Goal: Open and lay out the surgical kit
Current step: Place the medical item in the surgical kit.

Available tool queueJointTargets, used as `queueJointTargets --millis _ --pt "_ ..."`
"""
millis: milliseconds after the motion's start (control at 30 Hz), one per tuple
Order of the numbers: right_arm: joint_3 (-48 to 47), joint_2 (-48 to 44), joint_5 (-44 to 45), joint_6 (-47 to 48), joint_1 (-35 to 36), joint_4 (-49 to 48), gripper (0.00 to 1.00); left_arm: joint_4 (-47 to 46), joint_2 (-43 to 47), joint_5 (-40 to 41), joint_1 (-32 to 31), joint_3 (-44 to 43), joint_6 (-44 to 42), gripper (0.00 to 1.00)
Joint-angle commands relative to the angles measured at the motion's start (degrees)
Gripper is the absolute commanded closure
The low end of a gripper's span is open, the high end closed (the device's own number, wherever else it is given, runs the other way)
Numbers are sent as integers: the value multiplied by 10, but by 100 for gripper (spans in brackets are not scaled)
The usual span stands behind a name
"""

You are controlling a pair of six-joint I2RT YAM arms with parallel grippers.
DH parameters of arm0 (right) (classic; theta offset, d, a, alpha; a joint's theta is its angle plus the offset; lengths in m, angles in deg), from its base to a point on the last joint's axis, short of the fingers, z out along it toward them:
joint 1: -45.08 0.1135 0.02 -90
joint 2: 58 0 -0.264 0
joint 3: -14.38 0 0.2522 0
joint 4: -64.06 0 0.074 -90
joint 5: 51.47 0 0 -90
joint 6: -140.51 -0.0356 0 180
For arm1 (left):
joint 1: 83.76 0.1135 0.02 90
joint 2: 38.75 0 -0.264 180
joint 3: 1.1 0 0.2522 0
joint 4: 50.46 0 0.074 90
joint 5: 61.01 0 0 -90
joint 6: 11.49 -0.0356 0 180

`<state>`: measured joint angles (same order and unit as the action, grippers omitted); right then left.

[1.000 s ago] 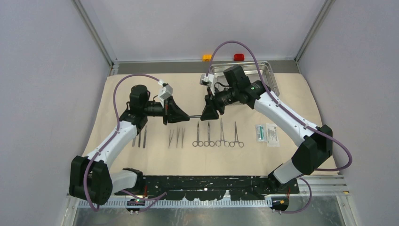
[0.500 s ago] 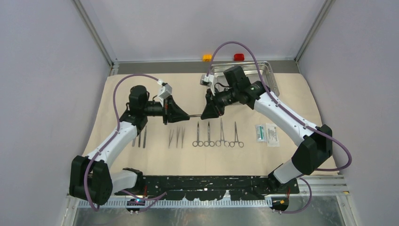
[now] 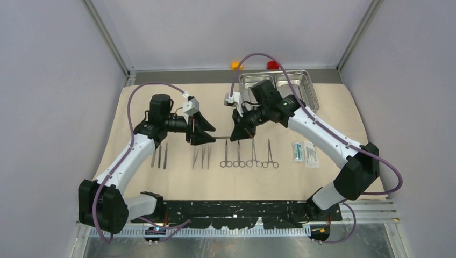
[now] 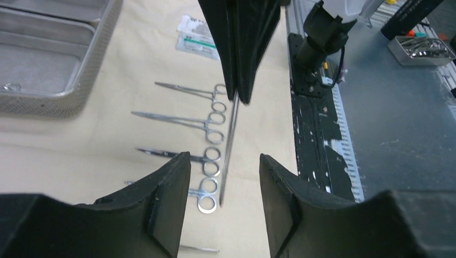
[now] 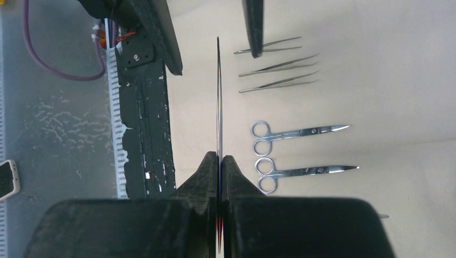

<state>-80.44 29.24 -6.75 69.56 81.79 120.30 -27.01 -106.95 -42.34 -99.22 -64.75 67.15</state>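
Note:
Over the beige cloth (image 3: 177,183), my right gripper (image 3: 235,135) (image 5: 220,157) is shut on one end of a slim straight steel handle (image 3: 221,138) (image 5: 218,97) (image 4: 230,145), held level above the cloth. My left gripper (image 3: 211,135) (image 4: 223,161) stands open around the handle's other end, its pads clear of it. Below lie several ring-handled clamps (image 3: 248,154) (image 4: 207,126) (image 5: 293,131), tweezers (image 3: 201,157) (image 5: 279,67) and three straight handles (image 3: 159,156). Two white/teal packets (image 3: 305,152) lie to the right. The two-compartment steel tray (image 3: 309,88) (image 4: 80,94) sits at the back right.
Small orange (image 3: 236,65) and red (image 3: 272,65) blocks sit at the back edge beyond the cloth. The black mounting rail (image 3: 242,207) runs along the near edge, and grey walls close both sides.
My left gripper has opened and let go of the steel handle. My right gripper has shut on its other end. Only the right gripper moved slightly.

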Motion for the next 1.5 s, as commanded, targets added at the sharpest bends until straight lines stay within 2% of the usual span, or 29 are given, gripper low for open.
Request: queueJointTargets --millis 0,133,400,1067,1267,1333,1400,1467 --pt "-30 -1 28 25 26 9 100 136 -17 22 -29 -67 -128 47" --pt "-40 7 35 19 37 9 100 202 -50 42 -57 -102 -181 48" --pt "-36 4 39 13 41 4 99 196 -67 40 -71 -111 -184 63" --pt "-32 10 41 13 43 6 99 167 -79 31 -83 -112 -152 78" --pt "-32 14 42 13 43 8 100 166 -80 28 -83 -114 -149 94" --pt "-34 15 44 12 43 9 98 167 -78 28 -83 -113 -145 100" --pt "-36 16 48 12 43 11 94 166 -73 33 -83 -109 -141 100" --pt "-39 15 59 11 43 12 86 171 -59 52 -83 -100 -138 100"
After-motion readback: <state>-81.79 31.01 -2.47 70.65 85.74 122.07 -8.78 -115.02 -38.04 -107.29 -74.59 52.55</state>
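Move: The medical item, a slim steel instrument held in the right fingers, points towards the left hand. Its middle lies about 6 cm right of the left hand, 1 cm back and 1 cm lower; from the right hand it is some 2 cm to the left, with its end between the left's open fingertips. Some 15 cm below the left hand, the nearest scissors lie 4 cm right and 1 cm ahead, the nearest tweezers 3 cm left and 1 cm ahead. Rightward along the medical item, the left hand slides its open fingers about 3 cm, sinking roughly 2 cm and easing 1 cm back while turning some 10 degrees, part of it clockwise. It then stays there and shuts on the item just short of the right fingertips. The right hand keeps its grip throughout, first shifting about 1 cm left, back and down, then holding nearly still. ##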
